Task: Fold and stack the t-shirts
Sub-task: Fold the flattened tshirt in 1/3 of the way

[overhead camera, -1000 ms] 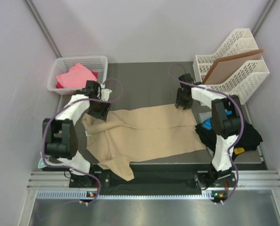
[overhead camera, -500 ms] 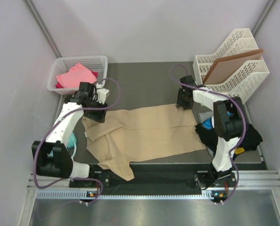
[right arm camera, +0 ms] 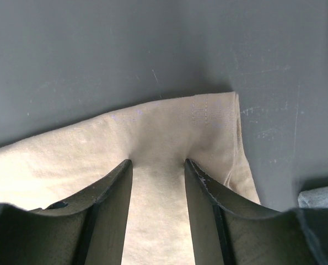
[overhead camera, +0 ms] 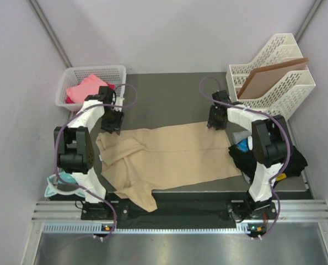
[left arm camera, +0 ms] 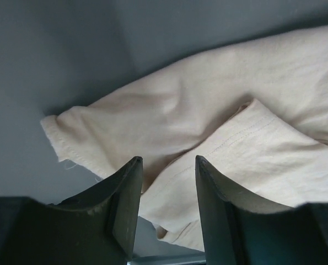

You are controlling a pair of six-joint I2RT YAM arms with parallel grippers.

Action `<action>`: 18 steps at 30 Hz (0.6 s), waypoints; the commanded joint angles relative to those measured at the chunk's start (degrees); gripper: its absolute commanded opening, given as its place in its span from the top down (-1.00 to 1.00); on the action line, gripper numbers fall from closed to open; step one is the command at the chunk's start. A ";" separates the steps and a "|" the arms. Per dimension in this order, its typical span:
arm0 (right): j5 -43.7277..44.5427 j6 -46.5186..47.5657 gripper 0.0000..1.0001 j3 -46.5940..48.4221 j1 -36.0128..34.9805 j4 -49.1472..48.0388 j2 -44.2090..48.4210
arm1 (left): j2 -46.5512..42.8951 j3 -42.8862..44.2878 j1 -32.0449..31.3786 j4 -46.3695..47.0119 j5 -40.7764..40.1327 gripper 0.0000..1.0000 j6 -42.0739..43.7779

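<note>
A large tan t-shirt (overhead camera: 175, 154) lies spread across the dark table. My left gripper (overhead camera: 111, 123) is open just above its far left corner; in the left wrist view (left arm camera: 166, 163) a folded sleeve (left arm camera: 169, 118) lies under the spread fingers. My right gripper (overhead camera: 216, 118) is open at the shirt's far right corner; in the right wrist view (right arm camera: 158, 163) both fingertips press into the cloth (right arm camera: 169, 132), which puckers between them. A pink shirt (overhead camera: 87, 88) sits in the basket. A black shirt (overhead camera: 271, 157) with a blue one (overhead camera: 242, 146) lies at the right.
A white mesh basket (overhead camera: 75, 74) stands at the far left. A white file rack (overhead camera: 274, 74) holding a brown board (overhead camera: 271, 74) stands at the far right. A small teal round object (overhead camera: 58, 184) lies by the left arm's base. Part of the shirt hangs over the near edge (overhead camera: 144, 199).
My left arm has swung its elbow in and the left gripper has shifted slightly farther back over the shirt's corner. The right gripper has barely moved.
</note>
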State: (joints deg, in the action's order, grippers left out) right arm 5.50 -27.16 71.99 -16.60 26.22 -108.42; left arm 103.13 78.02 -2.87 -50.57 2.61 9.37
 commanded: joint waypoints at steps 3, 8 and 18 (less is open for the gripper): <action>-0.31 0.70 0.14 -0.88 0.60 2.00 2.42 | -4.16 3.55 6.38 -0.50 2.14 0.06 -1.11; -0.49 0.70 0.16 -0.88 0.69 1.82 2.78 | -4.43 -0.05 9.81 0.56 -0.94 0.07 1.27; -0.66 0.97 0.23 -1.94 0.69 1.38 3.39 | 1.09 -4.10 12.81 3.63 0.46 0.09 1.79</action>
State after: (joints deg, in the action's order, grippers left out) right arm 5.41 -26.89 70.85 -16.56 26.61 -107.44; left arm 101.71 75.16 9.87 -49.17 2.46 10.52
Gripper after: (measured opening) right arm 0.392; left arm 0.457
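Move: The tan shirt's far left corner lies about 9 cm to the left of the left hand, practically level with it fore and aft, and some 4 cm below. The shirt's white tag, on its left edge, is about 7 cm left and 10 cm back; the white basket stands roughly 20 cm ahead and 11 cm left. From the right hand that same left corner is some 53 cm left and 3 cm back. The shirt's far left corner is what the left hand closes in on: still open and clear of the cloth, it swings about 8 cm left in a low arc, rising some 2 cm and then sinking back, easing about a centimetre towards the base at the end. The wrist turns some 10 degrees counter-clockwise. The right hand stays at the shirt's right end. ##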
